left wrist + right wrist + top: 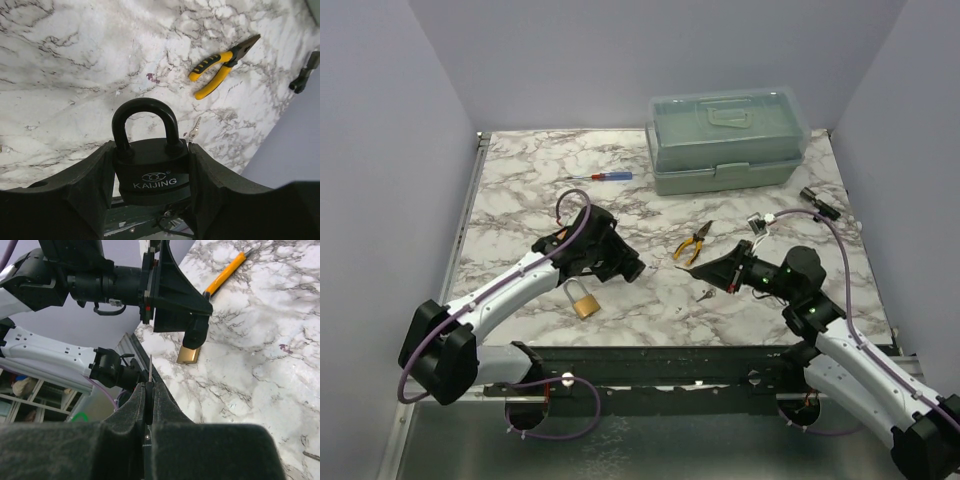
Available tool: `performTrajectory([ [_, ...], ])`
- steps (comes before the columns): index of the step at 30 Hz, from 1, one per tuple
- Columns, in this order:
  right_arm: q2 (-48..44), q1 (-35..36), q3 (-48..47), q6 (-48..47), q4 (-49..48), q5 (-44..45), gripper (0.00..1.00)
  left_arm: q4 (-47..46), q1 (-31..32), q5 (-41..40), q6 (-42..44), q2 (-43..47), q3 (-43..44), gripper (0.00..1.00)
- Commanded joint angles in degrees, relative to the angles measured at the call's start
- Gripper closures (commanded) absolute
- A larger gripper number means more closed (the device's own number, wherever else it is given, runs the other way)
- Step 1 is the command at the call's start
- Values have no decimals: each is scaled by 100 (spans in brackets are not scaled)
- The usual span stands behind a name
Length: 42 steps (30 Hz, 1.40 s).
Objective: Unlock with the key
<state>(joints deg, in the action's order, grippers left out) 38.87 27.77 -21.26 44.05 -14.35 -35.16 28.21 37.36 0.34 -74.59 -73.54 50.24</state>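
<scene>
My left gripper [150, 152] is shut on a black padlock [150, 170] marked KAIJING, both pads pressed against the sides of its body and the shackle closed and pointing away. That gripper [626, 264] hovers left of centre. My right gripper [148, 386] is shut on a key [150, 369], a thin metal blade that sticks out past the fingertips toward the black padlock [195, 333]. In the top view the right gripper [704, 277] sits a short gap to the right of the left one. A small silver key [705, 294] lies on the marble below it.
A brass padlock [583, 302] lies on the table under the left arm. Yellow-handled pliers [692, 243] lie at the centre, a red-and-blue screwdriver [605, 177] further back, a green lidded box [725, 140] at the back right, and a small black part [819, 203] near the right edge.
</scene>
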Motion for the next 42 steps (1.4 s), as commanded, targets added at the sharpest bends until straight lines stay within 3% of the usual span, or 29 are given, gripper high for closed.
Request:
performTrajectory([
  [1, 268, 367, -95, -25, -563, 203, 100, -497, -394, 317, -333, 643, -242, 100],
  [8, 551, 1764, -323, -305, -702, 2200, 100, -854, -1068, 1208, -736, 1182, -620, 100],
  [17, 1198, 2763, -410, -84, -1132, 3929, 100, -1085, -1388, 2117, -816, 1148, -748, 100],
  [27, 1795, 2943, -674, 51, -1173, 4314, 100, -1474, -1454, 2776, -470, 960, -734, 100],
  [42, 2209, 2989, -672, 70, -1664, 4276, 100, -1745, -1478, 2825, -511, 858, -880, 100],
])
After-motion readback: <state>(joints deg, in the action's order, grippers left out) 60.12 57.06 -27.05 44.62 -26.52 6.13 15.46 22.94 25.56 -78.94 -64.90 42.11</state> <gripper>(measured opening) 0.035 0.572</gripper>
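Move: My left hand holds the black padlock, and my right pinches the key. From my right hand the padlock is about 13 cm left, 5 cm ahead and 8 cm lower; from my left the key is 12 cm right, 4 cm back and 8 cm above. On the table, the pliers are some 16 cm ahead and 4 cm right of my right hand, and the brass padlock is 5 cm back and 11 cm left of my left hand. I carry the key about 8 cm left towards the padlock's keyhole, easing slightly back first, then forward and a little down, with a small clockwise turn. Meanwhile my left hand lifts the black padlock about 5 cm, swaying left and partly back, and rolls it some 25 degrees so its fingers point more to the right, towards the key. Both grips hold. ##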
